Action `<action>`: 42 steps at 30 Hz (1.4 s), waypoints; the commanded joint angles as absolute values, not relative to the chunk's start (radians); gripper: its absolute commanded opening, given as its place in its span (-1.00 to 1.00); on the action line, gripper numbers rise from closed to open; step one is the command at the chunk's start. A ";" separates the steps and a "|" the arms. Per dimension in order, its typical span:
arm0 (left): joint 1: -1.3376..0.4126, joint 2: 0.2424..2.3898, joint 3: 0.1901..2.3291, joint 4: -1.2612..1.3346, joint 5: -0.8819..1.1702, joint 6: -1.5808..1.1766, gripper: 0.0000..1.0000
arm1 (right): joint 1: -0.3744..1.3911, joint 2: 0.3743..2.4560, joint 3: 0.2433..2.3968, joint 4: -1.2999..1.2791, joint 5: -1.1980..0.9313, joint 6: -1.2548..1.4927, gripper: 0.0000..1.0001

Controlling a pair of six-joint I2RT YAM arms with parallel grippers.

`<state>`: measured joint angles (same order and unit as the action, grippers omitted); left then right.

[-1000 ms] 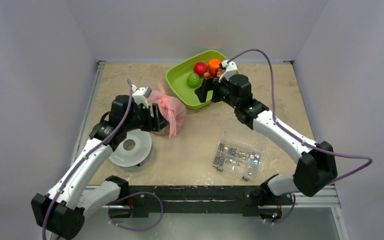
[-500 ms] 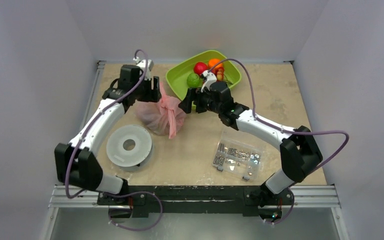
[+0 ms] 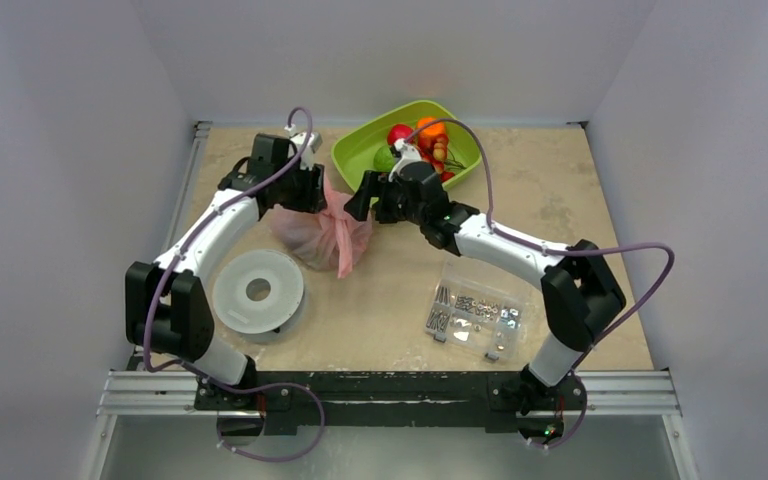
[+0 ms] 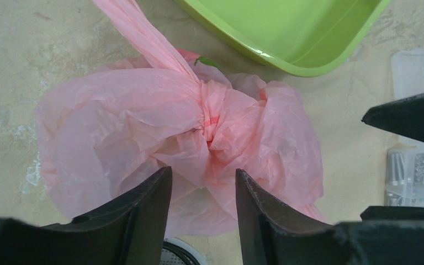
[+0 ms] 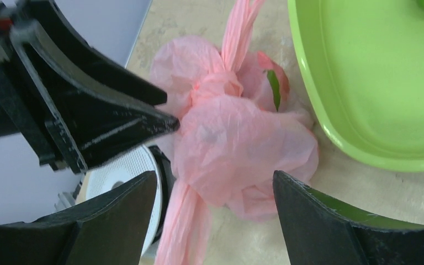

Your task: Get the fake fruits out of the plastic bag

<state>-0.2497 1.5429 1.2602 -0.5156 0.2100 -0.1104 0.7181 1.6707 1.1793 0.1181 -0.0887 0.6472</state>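
The pink plastic bag (image 3: 322,232) lies knotted shut on the table, left of the green tray (image 3: 460,150). A green bit of something inside (image 4: 207,61) shows through a gap near the knot (image 4: 210,118); it also shows in the right wrist view (image 5: 274,88). A red fruit (image 3: 398,133), an orange fruit (image 3: 430,127) and a partly hidden green fruit (image 3: 385,157) lie in the tray. My left gripper (image 3: 310,190) hangs open over the bag's far side (image 4: 203,172). My right gripper (image 3: 358,200) is wide open just right of the bag (image 5: 214,176). Neither touches the bag (image 5: 237,138).
A white spool (image 3: 258,291) lies near left of the bag and touches its edge (image 5: 121,176). A clear box of small parts (image 3: 475,310) sits near right. The green tray's rim (image 5: 331,138) lies close beside the bag. My two grippers are close together over the bag.
My left arm has swung from the bag's left side to its far side. My right gripper has moved from the tray leftward to the bag. The bag still lies where it was on the table.
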 commanded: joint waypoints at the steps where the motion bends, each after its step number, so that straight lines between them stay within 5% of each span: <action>1: -0.222 1.575 1.304 -0.495 0.329 -0.117 -0.15 | 0.724 1.694 1.284 0.107 -0.023 0.652 0.51; 6: -0.174 1.613 1.330 -0.507 0.437 -0.167 -0.33 | 0.736 1.764 1.351 0.098 0.005 0.653 0.43; 12: -0.173 1.618 1.344 -0.541 0.390 -0.149 -0.16 | 0.756 1.865 1.451 0.057 0.041 0.644 0.34; 17: -0.176 1.640 1.358 -0.572 0.364 -0.126 -0.03 | 0.781 1.932 1.508 0.027 0.036 0.610 -0.03; 20: -0.176 1.659 1.366 -0.573 0.381 -0.127 -0.05 | 0.785 1.947 1.528 -0.027 0.038 0.592 -0.56; 30: -0.176 1.707 1.388 -0.601 0.443 -0.139 -0.32 | 0.793 1.843 1.400 0.021 0.053 0.532 -0.99; 37: -0.176 1.692 1.396 -0.621 0.358 -0.128 -1.00 | 0.793 1.784 1.346 0.039 0.066 0.512 -1.00; 42: -0.168 1.621 1.364 -0.593 0.184 -0.140 -1.00 | 0.793 1.757 1.301 0.064 0.064 0.497 -1.00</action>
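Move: The plastic bag's knot lies about 3 cm to the left gripper's right, level with it fore and aft and 3 cm below. From the right gripper the knot is some 6 cm left, 3 cm ahead and 6 cm down. The green bowl's middle stands 15 cm ahead of the right gripper, 9 cm to its right and 16 cm lower; the white reel sits 17 cm back and 13 cm left of the left gripper, 13 cm below. Swing the right gripper left and forward about 5 cm, rising slightly before dipping onto the knot; shut its fingers on the knot's film, then draw back and right some 2 cm with a small lift, keeping the pinch. Meanwhile ease the open left gripper down about 3 cm beside the knot, tipping it roughly 10 degrees further down, and close it last, on the film left of the knot. ##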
